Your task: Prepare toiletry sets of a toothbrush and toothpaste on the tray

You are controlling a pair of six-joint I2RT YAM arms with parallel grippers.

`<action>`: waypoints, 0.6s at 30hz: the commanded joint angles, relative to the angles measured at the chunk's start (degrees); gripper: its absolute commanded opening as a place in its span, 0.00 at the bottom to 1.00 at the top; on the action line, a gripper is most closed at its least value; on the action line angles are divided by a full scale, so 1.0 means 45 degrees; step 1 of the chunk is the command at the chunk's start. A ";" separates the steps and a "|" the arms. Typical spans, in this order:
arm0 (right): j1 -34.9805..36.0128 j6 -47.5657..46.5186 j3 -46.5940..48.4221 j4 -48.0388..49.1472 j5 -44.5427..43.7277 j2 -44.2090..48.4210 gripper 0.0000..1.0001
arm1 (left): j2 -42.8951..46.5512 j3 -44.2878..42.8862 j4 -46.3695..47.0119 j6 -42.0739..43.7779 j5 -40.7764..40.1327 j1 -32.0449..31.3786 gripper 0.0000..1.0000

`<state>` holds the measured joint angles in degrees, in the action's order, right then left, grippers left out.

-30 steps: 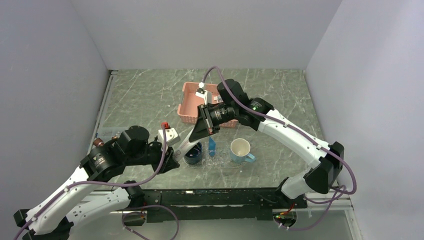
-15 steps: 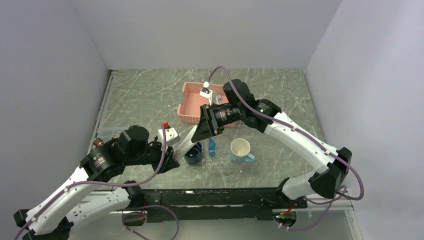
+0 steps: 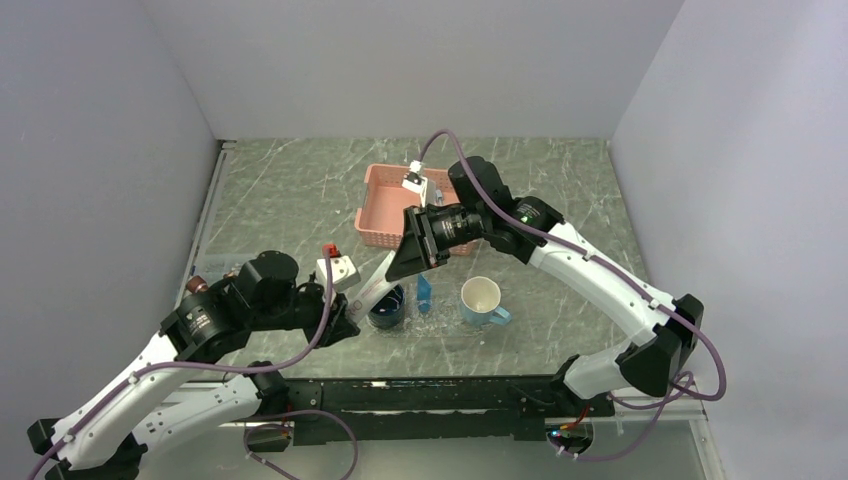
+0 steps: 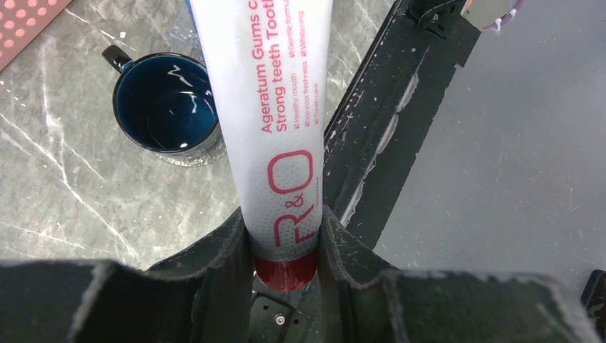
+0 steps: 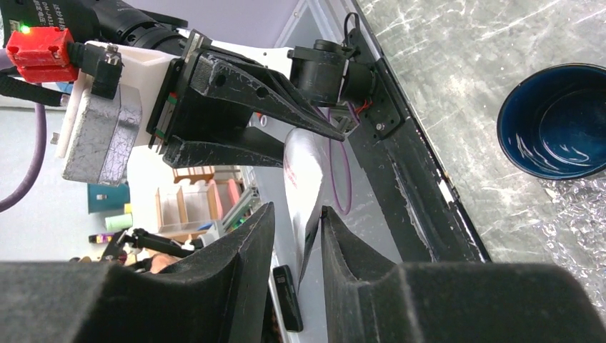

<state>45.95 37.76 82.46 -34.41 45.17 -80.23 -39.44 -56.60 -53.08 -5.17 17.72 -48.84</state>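
My left gripper (image 4: 284, 216) is shut on the red-capped end of a long white toothpaste tube (image 4: 268, 93), which slants up over the table. The tube's flat crimped tail (image 5: 304, 186) lies loose between the fingers of my right gripper (image 5: 298, 211), which is open; that gripper (image 3: 396, 270) hangs above the dark blue mug. A small blue tube (image 3: 424, 292) lies on the clear tray (image 3: 440, 326) between the two mugs. No toothbrush shows in any view.
A dark blue mug (image 3: 387, 306) and a pale mug with a blue handle (image 3: 481, 300) stand on the tray. A pink slatted basket (image 3: 383, 205) sits further back, behind the right wrist. The black front rail (image 4: 400, 121) runs along the table's near edge.
My right gripper's jaws have opened off the tube's tail, and that arm has drawn slightly back and to the right. The left arm and the tube have stayed put.
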 commanded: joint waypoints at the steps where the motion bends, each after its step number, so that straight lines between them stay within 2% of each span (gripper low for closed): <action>1: -0.0036 0.0140 0.0312 0.0252 0.0109 -0.0079 0.32 | 0.0224 -0.0351 0.0526 0.0054 0.0425 -0.0027 0.00; 6: -0.0036 0.0271 0.0465 0.0464 0.0177 -0.0440 0.31 | 0.0138 -0.0330 0.0602 0.0073 0.0621 -0.0035 0.00; 9: -0.0033 0.0223 0.0635 0.0380 0.0161 -0.0567 0.21 | 0.0147 -0.0325 0.0608 0.0074 0.0622 -0.0042 0.00; 12: -0.0033 0.0203 0.0593 0.0406 0.0048 -0.0497 0.02 | 0.0282 -0.0254 0.0642 0.0045 0.0556 -0.0049 0.00; 16: -0.0030 -0.0108 0.0664 0.0072 -0.0259 -0.0470 0.00 | 0.0165 -0.0221 0.0645 0.0002 0.0609 -0.0048 0.01; 18: -0.0034 -0.0198 0.0628 0.0018 -0.0418 -0.0341 0.00 | 0.0149 -0.0243 0.0671 -0.0056 0.0422 -0.0058 0.21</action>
<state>45.95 38.98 82.67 -34.35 45.43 -82.78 -39.16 -56.60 -53.63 -5.21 18.46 -48.84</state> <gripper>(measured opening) 0.030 0.344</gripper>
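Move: Right at the right hand's fingertips is the tail of the white toothpaste; the toothpaste's middle lies about 2 cm left, 2 cm back and 3 cm below that hand. From there the navy mug stands roughly 10 cm ahead, 1 cm left and 22 cm below, and the blue tube about 14 cm ahead, 7 cm right and 24 cm below. The left hand already holds the cap end, the toothpaste's middle some 3 cm ahead, 4 cm right and 5 cm above it. Sinking about 1 cm and edging slightly left towards the left gripper, the part-open right fingers slide a little farther along the toothpaste's flat tail, then close almost fully and pinch it. The left hand practically stays put, keeping its grip at the red cap and holding the toothpaste up slantwise. ##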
